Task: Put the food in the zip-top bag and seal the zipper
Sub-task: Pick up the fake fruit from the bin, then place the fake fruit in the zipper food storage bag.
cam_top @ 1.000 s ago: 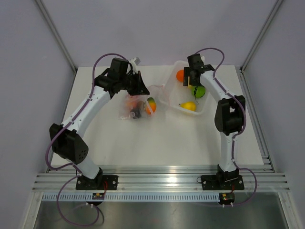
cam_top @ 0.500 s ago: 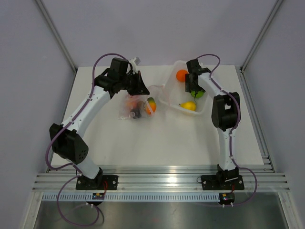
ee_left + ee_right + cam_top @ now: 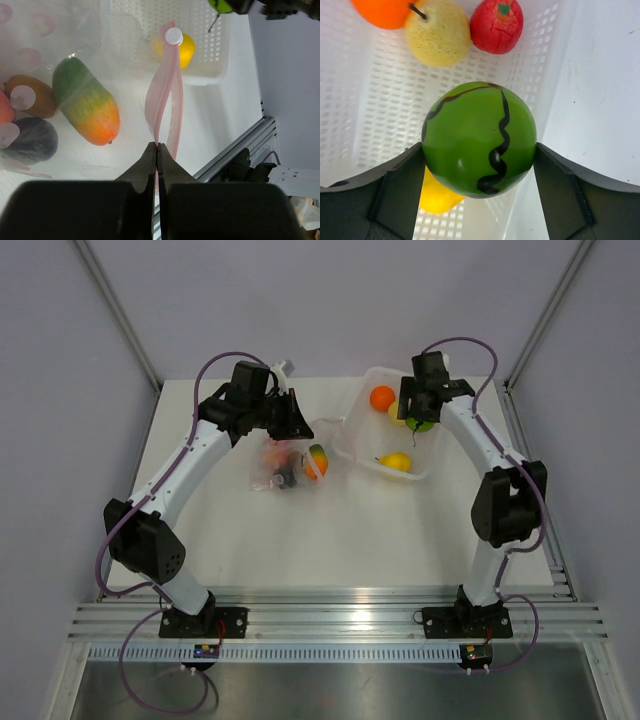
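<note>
My right gripper [image 3: 479, 150] is shut on a green watermelon toy [image 3: 479, 137] and holds it above the white tray [image 3: 375, 115]; in the top view the gripper [image 3: 420, 418] hangs over the tray's far side. An orange [image 3: 382, 398], a pale pear [image 3: 437, 32], a red apple [image 3: 496, 25] and a yellow pear [image 3: 396, 462] lie in the tray. My left gripper [image 3: 158, 147] is shut on the pink zipper strip [image 3: 165, 100] of the clear zip-top bag [image 3: 285, 465]. The bag holds a green-orange mango [image 3: 86, 107], a brown fruit [image 3: 27, 95] and a dark fruit [image 3: 27, 141].
The white tray [image 3: 350, 440] stands at the back right, touching the bag's mouth side. Metal rails [image 3: 320, 620] run along the near edge. Grey walls close in the back and sides.
My right gripper has lifted the green watermelon toy out of the tray and the right arm has swung outward to the right. The left arm has not moved.
</note>
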`<state>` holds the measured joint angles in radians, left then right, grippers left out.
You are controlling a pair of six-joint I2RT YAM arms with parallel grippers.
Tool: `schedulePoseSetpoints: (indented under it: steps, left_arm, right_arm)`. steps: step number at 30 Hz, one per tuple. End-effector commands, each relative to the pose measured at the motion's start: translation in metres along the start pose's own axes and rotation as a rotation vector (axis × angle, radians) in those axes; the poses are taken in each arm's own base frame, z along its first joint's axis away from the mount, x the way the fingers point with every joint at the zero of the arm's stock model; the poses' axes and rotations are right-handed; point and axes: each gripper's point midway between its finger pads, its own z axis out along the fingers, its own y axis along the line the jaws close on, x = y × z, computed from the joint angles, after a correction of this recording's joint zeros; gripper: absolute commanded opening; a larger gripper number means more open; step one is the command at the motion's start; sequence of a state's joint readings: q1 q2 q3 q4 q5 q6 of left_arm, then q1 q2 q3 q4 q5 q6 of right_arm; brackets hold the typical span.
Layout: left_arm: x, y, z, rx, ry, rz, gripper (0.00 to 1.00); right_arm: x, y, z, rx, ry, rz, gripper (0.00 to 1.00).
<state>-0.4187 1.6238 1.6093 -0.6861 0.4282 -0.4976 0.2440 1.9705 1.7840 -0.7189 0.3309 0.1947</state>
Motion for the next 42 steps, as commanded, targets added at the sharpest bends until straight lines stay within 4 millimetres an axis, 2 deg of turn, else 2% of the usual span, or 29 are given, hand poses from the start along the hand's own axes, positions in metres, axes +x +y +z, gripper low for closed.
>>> schedulePoseSetpoints:
  steps: [1,6,7,9,10,17,26,29,35,42]
  left_arm:
    - [-0.013,-0.008,-0.004,0.030,-0.048,0.028,0.00]
    - [-0.014,-0.010,-0.001,0.049,-0.047,0.016,0.00]
    - [-0.015,-0.011,0.000,0.050,-0.048,0.015,0.00]
    - [-0.015,-0.012,0.001,0.057,-0.047,0.012,0.00]
    - [-0.015,-0.012,0.001,0.059,-0.046,0.008,0.00]
    - [-0.015,-0.011,0.003,0.057,-0.047,0.007,0.00]
    - [-0.015,-0.012,0.001,0.057,-0.047,0.006,0.00]
    - [-0.014,-0.012,0.000,0.056,-0.048,0.007,0.00]
    - [-0.015,-0.015,-0.004,0.062,-0.050,0.011,0.00]
    - [-0.014,-0.013,-0.005,0.054,-0.047,0.010,0.00]
  right_arm:
    - [-0.038,0.005,-0.074,-0.156,-0.163,0.121,0.52]
    - [-0.028,0.032,-0.142,-0.371,-0.270,0.189,0.54]
    - [-0.022,0.045,-0.154,-0.398,-0.276,0.167,0.55]
    - [-0.013,0.058,-0.173,-0.424,-0.292,0.147,0.55]
    - [-0.006,0.072,-0.184,-0.449,-0.296,0.121,0.55]
    - [0.014,0.119,-0.233,-0.619,-0.297,0.094,0.55]
    - [0.021,0.163,-0.230,-0.664,-0.262,0.005,0.55]
    - [0.019,0.169,-0.228,-0.666,-0.272,0.005,0.55]
    - [0.019,0.190,-0.209,-0.671,-0.239,-0.016,0.56]
    - [0.006,0.204,-0.205,-0.677,-0.251,-0.024,0.56]
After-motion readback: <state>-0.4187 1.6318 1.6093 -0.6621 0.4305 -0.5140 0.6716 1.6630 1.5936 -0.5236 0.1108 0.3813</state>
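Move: The right hand already holds the watermelon over the bin. The bag's mouth, pinched by the left fingers, lies about 25 cm to its left, 9 cm back and 5 cm higher; from the left hand it is 5 cm to the right, 2 cm ahead and slightly lower. In the bin, some 10 cm below the right hand, the lemon is 6 cm back and 6 cm left, the pale pear 7 cm ahead and 5 cm left. Keeping its pinch on the watermelon, the right hand rises some 13 cm while drawing back about 14 cm, swings left out of the bin, then eases forward and down a few centimetres to the bag's mouth, some 22 cm left of its start. The wrist rolls its left side up and turns counter-clockwise, each about 25 degrees; the left hand stays shut on the zipper edge. ##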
